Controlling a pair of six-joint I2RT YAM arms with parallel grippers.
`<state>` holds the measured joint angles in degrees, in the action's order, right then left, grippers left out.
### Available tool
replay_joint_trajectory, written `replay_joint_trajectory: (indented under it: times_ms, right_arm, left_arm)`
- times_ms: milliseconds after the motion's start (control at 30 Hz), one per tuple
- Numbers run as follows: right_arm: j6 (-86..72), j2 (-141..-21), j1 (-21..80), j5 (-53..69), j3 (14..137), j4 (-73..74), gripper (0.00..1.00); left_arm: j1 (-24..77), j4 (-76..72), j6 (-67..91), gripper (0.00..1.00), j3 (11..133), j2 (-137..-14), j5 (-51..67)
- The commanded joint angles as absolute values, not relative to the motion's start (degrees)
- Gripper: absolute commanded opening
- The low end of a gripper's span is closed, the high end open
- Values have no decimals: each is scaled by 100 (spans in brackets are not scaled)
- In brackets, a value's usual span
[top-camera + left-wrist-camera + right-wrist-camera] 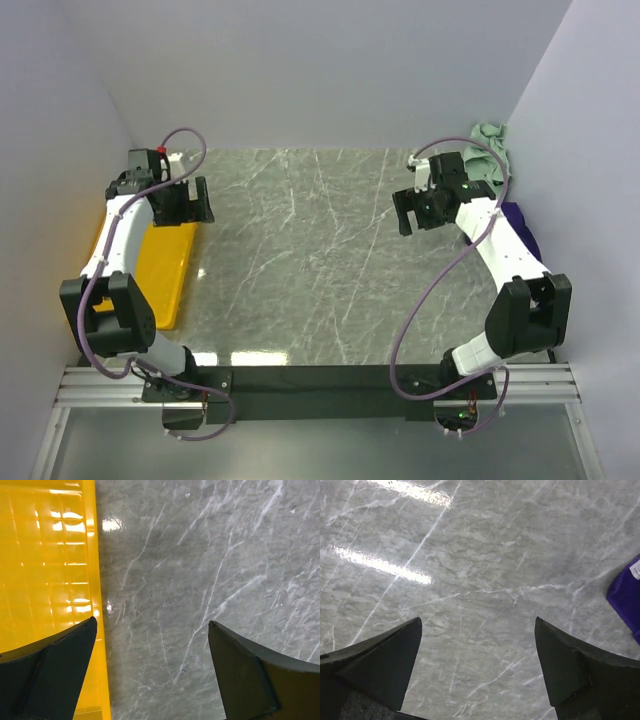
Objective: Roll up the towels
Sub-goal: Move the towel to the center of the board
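The pale mint green towel [491,143] lies bunched at the table's far right corner. The deep purple towel [520,226] sits along the right edge, partly hidden behind my right arm; a corner of the purple towel [627,598] shows at the right edge of the right wrist view. My right gripper [420,213] [478,619] hovers open over bare marble, left of both towels, with nothing between its fingers. My left gripper [185,204] [152,621] is open and empty at the far left, straddling the tray's right rim.
A yellow plastic tray [163,268] [47,565] lies along the left edge of the grey marble table [320,250]. Pale walls close in the left, back and right sides. Purple cables loop off both arms.
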<state>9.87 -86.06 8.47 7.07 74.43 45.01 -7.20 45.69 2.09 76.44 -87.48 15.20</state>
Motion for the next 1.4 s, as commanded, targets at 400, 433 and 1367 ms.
replay_joint_trajectory:
  times_ms: [400, 433, 1367]
  right_arm:
    - [2099, -9181, -672, 211, 8725, 5018, 100]
    - [2336, -9341, -842, 124, 8849, 5062, 100]
    - [1986, -12858, -1591, -256, 10397, 5615, 63]
  left_arm:
    - [-738, 4948, -1001, 99, 8982, -8560, 1143]
    - [-747, 5035, -1037, 99, 9017, -8561, 1108]
    - [-747, 4807, -1116, 99, 8393, -8367, 1309]
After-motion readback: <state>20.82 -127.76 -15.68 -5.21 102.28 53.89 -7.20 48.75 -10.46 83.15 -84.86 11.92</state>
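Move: The purple towel's middle lies roughly 26 cm to the right hand's right, about 2 cm ahead and some 15 cm below; its near left edge, with the white label, is the part closest to the hand. The crumpled green cloth stands about 23 cm to the right and 20 cm ahead, roughly 10 cm lower. From the left hand the purple towel is some 80 cm to the right, about level in reach and 15 cm below. Fingers wide open, the right hand sweeps about 21 cm to the right, rising slightly and reaching about 6 cm forward, then drops steeply onto the purple towel's labelled edge, turning clockwise and tipping its fingers towards straight down; there the fingers straddle the edge and begin to close, by about a third, with cloth between them. Meanwhile the empty left hand rises, dips back a little and stops some 5 cm higher beside the yellow tray, still open. ##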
